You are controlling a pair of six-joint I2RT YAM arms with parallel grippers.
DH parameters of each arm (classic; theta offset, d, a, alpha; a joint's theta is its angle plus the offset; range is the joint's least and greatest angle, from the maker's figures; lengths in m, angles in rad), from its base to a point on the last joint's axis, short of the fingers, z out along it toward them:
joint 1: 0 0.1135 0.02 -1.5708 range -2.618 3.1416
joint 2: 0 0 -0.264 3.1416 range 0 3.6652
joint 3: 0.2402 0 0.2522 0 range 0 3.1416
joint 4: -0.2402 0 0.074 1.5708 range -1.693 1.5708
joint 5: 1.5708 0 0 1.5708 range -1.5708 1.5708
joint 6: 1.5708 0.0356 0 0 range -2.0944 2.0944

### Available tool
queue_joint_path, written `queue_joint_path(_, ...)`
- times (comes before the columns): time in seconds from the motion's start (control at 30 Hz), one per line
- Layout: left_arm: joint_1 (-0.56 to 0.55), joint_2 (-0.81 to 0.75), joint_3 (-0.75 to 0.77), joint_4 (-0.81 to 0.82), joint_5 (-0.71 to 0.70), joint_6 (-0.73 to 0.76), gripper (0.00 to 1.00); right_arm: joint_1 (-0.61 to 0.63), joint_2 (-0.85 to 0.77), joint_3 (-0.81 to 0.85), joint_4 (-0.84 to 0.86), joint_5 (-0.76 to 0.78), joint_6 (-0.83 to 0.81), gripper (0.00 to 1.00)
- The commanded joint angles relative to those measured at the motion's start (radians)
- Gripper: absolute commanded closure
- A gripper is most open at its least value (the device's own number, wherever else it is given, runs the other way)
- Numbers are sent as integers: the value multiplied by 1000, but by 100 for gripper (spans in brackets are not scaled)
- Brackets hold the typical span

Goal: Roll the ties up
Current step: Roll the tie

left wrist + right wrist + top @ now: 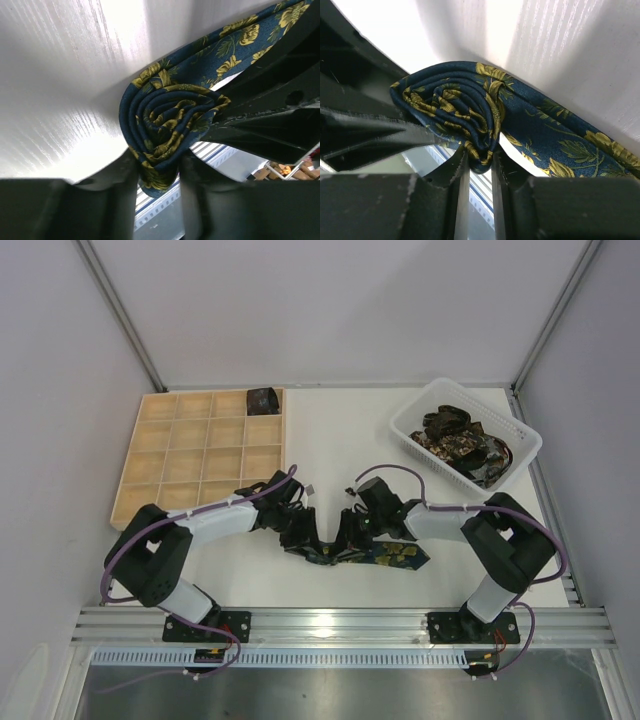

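A navy tie with yellow-green flowers (pixel 392 553) lies near the table's front edge. Its left end is wound into a roll (pixel 165 125) that hangs between the two arms. In the left wrist view, my left gripper (pixel 157 172) has the roll's lower part filling the gap between its fingers and touching both. From the other side, my right gripper (pixel 479 159) is pinched narrowly on the lower edge of the same roll (pixel 455 107). The tie's loose tail (pixel 570 145) runs off to the right on the table. In the top view, both grippers (pixel 305 535) (pixel 350 532) meet at the roll.
A pale wooden grid tray (pixel 190 455) lies at the back left, with a dark rolled tie (pixel 263 400) in its far right cell. At the back right stands a white slotted basket (pixel 522 430) holding several dark loose ties (pixel 460 440).
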Motion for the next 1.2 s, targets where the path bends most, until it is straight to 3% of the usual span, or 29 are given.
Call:
queue_joint_path(0.0,-6,9,4,-1,26,21,59,1,-16,71,-4,32,-27,84)
queue_joint_path(0.13,-6,17,-7,-6,27,25,50,1,-22,125,-105,48,-79,91)
queue_joint_path(0.33,-5,12,-23,3,26,35,41,2,-12,198,-237,66,-156,92)
queue_joint_path(0.53,-5,19,-23,26,33,38,37,-7,33,255,-317,82,-264,92)
queue_joint_path(0.7,-5,28,-26,69,43,25,32,-30,71,252,-311,69,-314,92)
queue_joint_path(1.17,-6,-1,-32,128,-37,22,31,-137,148,242,-272,-21,-393,89)
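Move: Between the two hands sits the rolled end of the tie, its middle some 3 cm to the right of the left hand and roughly 2 cm to the left of the right hand, about level with both. The loose tie strip trails off to the right, its middle about 10 cm right of the right hand, level fore and aft and 1 cm lower. The wooden tray's middle is about 22 cm ahead of the left hand and 26 cm to its left, 1 cm lower. Keeping its pinch on the side of the roll, the right hand lifts it about 1 cm, then carries it forward and somewhat right, some 4 cm forward in all, sinking again and turning roughly 10 degrees counter-clockwise. The left fingers, already loosening at the start, spread wide and let go of the roll while that hand sinks about 1 cm and otherwise stays put. ##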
